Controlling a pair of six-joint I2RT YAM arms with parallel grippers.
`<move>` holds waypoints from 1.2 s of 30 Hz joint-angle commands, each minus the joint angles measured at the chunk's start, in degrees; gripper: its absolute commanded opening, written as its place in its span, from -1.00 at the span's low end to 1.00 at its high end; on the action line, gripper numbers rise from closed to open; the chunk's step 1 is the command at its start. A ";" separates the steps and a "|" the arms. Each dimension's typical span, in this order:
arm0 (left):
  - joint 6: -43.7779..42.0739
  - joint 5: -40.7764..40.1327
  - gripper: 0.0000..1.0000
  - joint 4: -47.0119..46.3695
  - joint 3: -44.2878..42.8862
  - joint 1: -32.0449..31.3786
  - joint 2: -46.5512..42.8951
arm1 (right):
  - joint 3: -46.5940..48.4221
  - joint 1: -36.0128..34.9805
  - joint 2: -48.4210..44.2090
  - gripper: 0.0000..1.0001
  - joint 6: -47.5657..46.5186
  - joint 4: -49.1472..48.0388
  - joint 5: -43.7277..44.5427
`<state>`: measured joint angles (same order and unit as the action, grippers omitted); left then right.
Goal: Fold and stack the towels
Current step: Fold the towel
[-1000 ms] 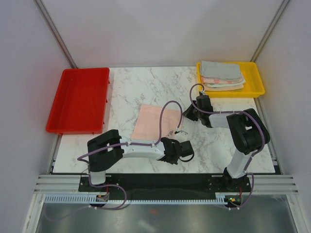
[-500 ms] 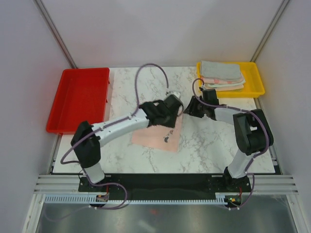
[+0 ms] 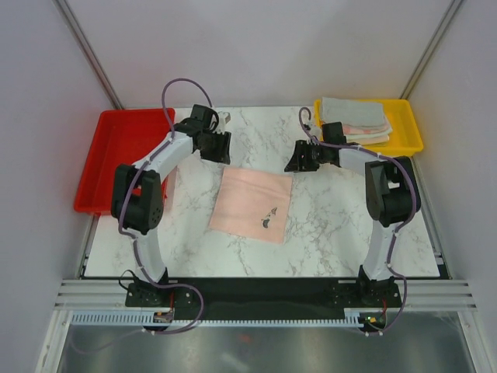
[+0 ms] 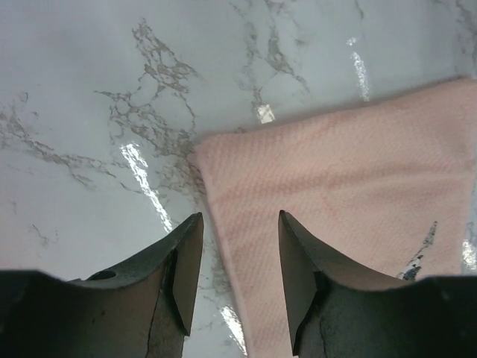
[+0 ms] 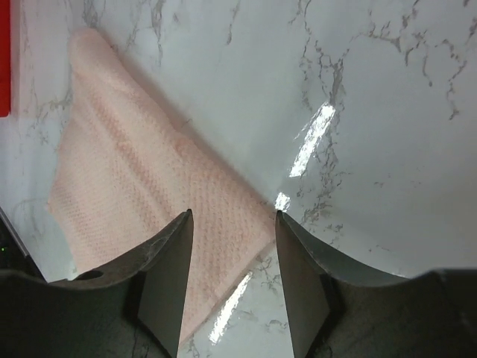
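Note:
A pink towel (image 3: 252, 204) lies flat and spread out on the middle of the marble table, with a dark printed mark near its front right. My left gripper (image 3: 218, 150) hovers just beyond the towel's far left corner, open, with the towel (image 4: 350, 194) lying below and to the right of its fingertips (image 4: 238, 224). My right gripper (image 3: 297, 162) is over the far right corner, open and holding nothing; the towel (image 5: 141, 194) lies beneath its fingertips (image 5: 232, 216). A stack of folded towels (image 3: 356, 122) rests in the yellow tray (image 3: 411, 134).
A red tray (image 3: 124, 159) sits at the table's left side, close to the left arm's elbow. The yellow tray stands at the back right, right behind the right wrist. Grey walls close in the back and both sides.
Both grippers went from shut to open and let go of the pink towel, which now lies flat. The left arm swept from the near edge to the far left corner; the right pulled back slightly.

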<state>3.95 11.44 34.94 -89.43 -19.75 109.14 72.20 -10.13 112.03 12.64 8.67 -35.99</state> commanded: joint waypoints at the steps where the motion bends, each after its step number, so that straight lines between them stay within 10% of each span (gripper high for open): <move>1: -9.03 10.44 0.04 -3.04 -1.01 1.73 3.34 | 4.60 0.29 4.76 0.11 -7.62 6.88 -6.90; 15: -12.82 11.15 0.00 -2.86 -7.16 4.98 14.95 | 6.98 0.81 9.79 -0.09 -15.28 14.00 -5.32; 21: -13.00 9.66 0.04 -4.09 -8.04 5.59 15.93 | 9.35 2.39 11.11 -1.00 -15.54 14.45 -3.30; 36: -12.82 20.99 0.02 -2.25 -13.22 7.62 21.11 | 11.11 3.01 12.86 -1.00 -16.51 14.45 -5.14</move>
<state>-6.20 28.91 31.77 -99.18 -11.94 128.51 81.69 -7.46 122.89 -1.32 23.35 -42.24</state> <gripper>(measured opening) 0.507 0.007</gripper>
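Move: The towel's far-left corner lies about 6 cm ahead of my left hand, level sideways and some 10 cm below; the red bin's middle is about 24 cm to its left and 6 cm ahead. For my right hand, the towel's far-right corner sits about 2 cm back, straight below by 5 cm. From that hand the towel's middle is roughly 11 cm back and 10 cm left, and the towel stack some 15 cm right and 12 cm ahead. I lower my left hand about 8 cm onto the towel's far-left corner, easing some 5 cm forward with a slight clockwise turn, fingers staying half open around it. Meanwhile my right hand sinks nearly 5 cm and draws back a little, turning about 10 degrees counter-clockwise, shuts its fingers on the far-right corner, then tugs it a centimetre or so right and forward. ##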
